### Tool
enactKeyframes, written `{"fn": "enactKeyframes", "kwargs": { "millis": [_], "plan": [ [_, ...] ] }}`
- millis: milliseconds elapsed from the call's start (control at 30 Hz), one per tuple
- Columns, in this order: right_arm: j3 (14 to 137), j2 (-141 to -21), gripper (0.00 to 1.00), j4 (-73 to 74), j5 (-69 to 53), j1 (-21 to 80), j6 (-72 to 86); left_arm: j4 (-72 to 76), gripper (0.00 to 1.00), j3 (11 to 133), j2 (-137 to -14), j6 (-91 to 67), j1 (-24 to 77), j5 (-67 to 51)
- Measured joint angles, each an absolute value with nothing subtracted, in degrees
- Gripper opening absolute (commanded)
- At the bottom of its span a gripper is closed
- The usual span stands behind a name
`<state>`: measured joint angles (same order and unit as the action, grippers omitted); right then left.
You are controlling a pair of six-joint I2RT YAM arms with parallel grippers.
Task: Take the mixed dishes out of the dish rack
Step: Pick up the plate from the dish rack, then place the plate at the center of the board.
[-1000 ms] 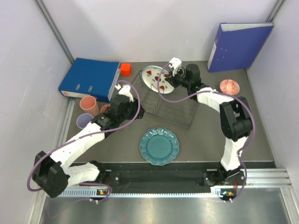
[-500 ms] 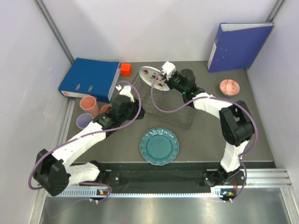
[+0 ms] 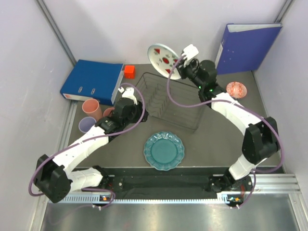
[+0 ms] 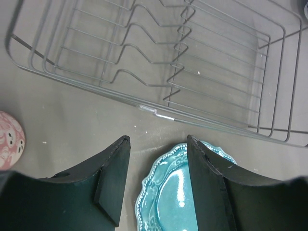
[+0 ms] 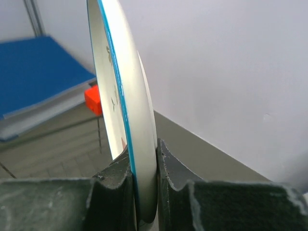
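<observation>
My right gripper (image 3: 179, 66) is shut on the rim of the white plate (image 3: 162, 57) with red watermelon marks and holds it in the air above the back edge of the dish rack (image 3: 171, 103). In the right wrist view the plate (image 5: 126, 96) stands edge-on between the fingers (image 5: 166, 166). The wire rack (image 4: 202, 72) holds nothing. My left gripper (image 4: 157, 144) hangs open and empty by the rack's left front corner. The teal scalloped plate (image 3: 164, 150) lies flat in front of the rack. Two salmon cups (image 3: 91, 106) and a lavender cup (image 3: 87, 124) stand at the left, and the pink bowl (image 3: 236, 89) sits at the right.
A blue binder (image 3: 92, 81) lies at the back left with a small red cube (image 3: 129, 71) beside it. Another blue binder (image 3: 245, 47) leans against the back right wall. Walls close in the table on three sides.
My right gripper has lifted the white plate out of the rack, up and towards the back wall. The left arm has stayed where it was.
</observation>
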<state>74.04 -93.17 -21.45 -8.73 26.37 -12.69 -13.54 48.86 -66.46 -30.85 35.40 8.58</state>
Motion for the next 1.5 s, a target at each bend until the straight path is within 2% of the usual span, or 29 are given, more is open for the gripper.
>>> {"fn": "enactKeyframes", "kwargs": {
  "millis": [200,300,433,567,767,1000,1267,1500],
  "plan": [
    [82.7,-89.1,0.0,-10.6,-7.2,23.4,4.8,-13.6,0.54,50.9,-66.4,-31.2,35.4,9.9],
    [82.1,-85.3,0.0,-7.8,-9.4,20.7,15.5,-13.3,0.6,52.5,-66.4,-31.9,35.4,9.9],
    [76.0,-78.9,0.0,-8.6,-17.1,15.9,30.9,-13.0,0.9,54.7,-66.6,-33.3,35.0,9.5],
    [67.1,-73.2,0.0,-10.9,-23.3,12.6,42.7,-11.1,0.99,56.1,-66.7,-36.7,32.2,5.0],
    [57.0,-66.5,0.0,-6.9,-27.9,13.8,48.2,-5.1,0.99,56.1,-68.2,-43.4,26.4,-7.5],
    [51.2,-58.3,0.0,-2.9,-28.9,14.4,48.2,4.2,0.99,53.2,-68.7,-50.1,25.6,-16.6],
    [47.3,-56.4,0.0,-6.2,-30.0,14.4,49.8,6.9,0.99,51.2,-67.2,-52.5,25.2,-16.6],
    [40.9,-55.0,0.0,-7.2,-29.5,14.4,51.5,11.1,0.99,47.2,-60.0,-53.9,25.4,-10.8]
  ]
}}
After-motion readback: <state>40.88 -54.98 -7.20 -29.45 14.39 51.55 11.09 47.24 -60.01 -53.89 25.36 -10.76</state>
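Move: The right hand already holds the white patterned plate by its rim, clear of the rack; the plate's middle lies about 8 cm ahead and 6 cm left of that hand, level with it. The dish rack is some 28 cm below, about 2 cm back and 3 cm left; the teal plate 30 cm back, 7 cm left and 31 cm below. From the left hand, the white plate is roughly 25 cm ahead, 9 cm right and 16 cm above. Back towards the base by about 18 cm and some 6 cm right, the right hand carries the white plate over the rack's near side, arching up first and then sinking below its starting height; the wrist rolls its left side up and tips down, keeping its pinch. The left hand rises about 14 cm towards the plate, opening wide and rolling its left side down some 35 degrees, without touching the plate. ##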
